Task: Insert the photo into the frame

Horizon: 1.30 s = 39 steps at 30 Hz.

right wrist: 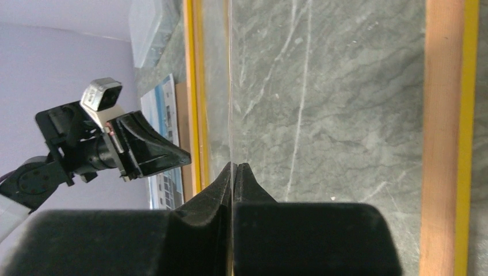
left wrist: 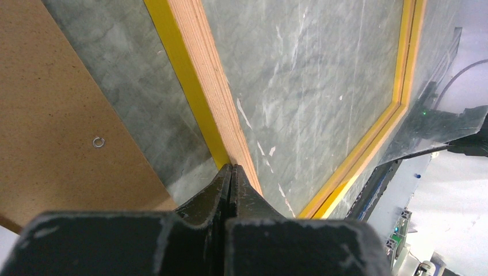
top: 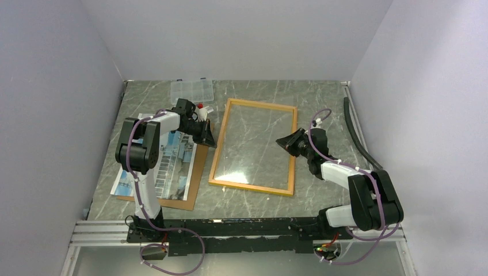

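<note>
The frame (top: 220,144), with a thin yellow-orange border, lies flat on the marble table, back side up. The photo (top: 172,164) of a pale building lies left of it on a brown backing board (top: 195,172). My left gripper (top: 212,141) is shut with nothing between its fingers. Its tip (left wrist: 231,168) is at the frame's left rail (left wrist: 201,86). My right gripper (top: 279,142) is over the frame's right part, shut on the edge of a thin clear sheet (right wrist: 229,86). That sheet (left wrist: 437,126) rises tilted above the frame's right side.
A small clear plastic compartment box (top: 191,89) stands at the back, beyond the frame's top left corner. A dark cable (top: 354,129) runs along the right wall. A small metal ring (left wrist: 98,141) lies on the backing board.
</note>
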Each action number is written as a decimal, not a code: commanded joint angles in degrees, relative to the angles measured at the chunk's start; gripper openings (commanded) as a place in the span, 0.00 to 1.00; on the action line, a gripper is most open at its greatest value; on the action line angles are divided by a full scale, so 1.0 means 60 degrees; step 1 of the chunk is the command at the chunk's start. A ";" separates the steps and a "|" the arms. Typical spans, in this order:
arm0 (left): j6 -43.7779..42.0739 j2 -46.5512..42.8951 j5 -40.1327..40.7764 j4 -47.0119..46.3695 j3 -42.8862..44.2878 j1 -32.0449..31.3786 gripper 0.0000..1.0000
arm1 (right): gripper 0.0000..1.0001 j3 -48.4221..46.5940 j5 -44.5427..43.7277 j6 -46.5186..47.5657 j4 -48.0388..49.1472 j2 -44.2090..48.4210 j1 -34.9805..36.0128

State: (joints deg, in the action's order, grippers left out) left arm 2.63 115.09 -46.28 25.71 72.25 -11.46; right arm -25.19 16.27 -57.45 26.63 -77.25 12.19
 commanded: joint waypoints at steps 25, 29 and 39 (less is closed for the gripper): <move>-0.0124 -0.0227 -0.0053 0.0123 -0.0238 -0.0257 0.03 | 0.84 -0.2494 -0.0319 0.2938 -0.4843 -0.0148 0.0099; -0.0139 -0.0254 -0.0051 0.0125 -0.0240 -0.0243 0.03 | 0.84 -0.2553 -0.0281 0.3129 -0.5188 -0.0051 0.0031; -0.0090 -0.0255 -0.0095 0.0137 -0.0223 -0.0243 0.03 | 0.83 -0.2601 -0.0150 0.3277 -0.5386 -0.0081 -0.0141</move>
State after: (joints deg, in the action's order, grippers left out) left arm 2.63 115.09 -46.87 25.65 71.96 -12.25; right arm -37.89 15.05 -38.98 -6.02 -78.32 11.64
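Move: The right hand still holds the raised right edge of the clear sheet over the opening of the frame; the frame's right bar beside it is level with the hand, about 5 cm to its right and 7 cm below. The near bar's middle is some 16 cm back and 7 cm left, the left bar level and about 17 cm left, both 7 cm lower. The left fingertips touch that left bar, 1 cm to their right; the right bar lies 23 cm right, the photo 17 cm left and 4 cm back. The right hand spreads its fingers from nearly shut to wide, ending its pinch on the clear sheet, while it rolls and tips down some 25 degrees, its left side dipping. It sinks about 3 cm in all, easing back and then rightward some 2 cm each towards the frame's right bar, as the shut left fingers stay against the left bar and shift it barely 1 cm right and slightly back. ##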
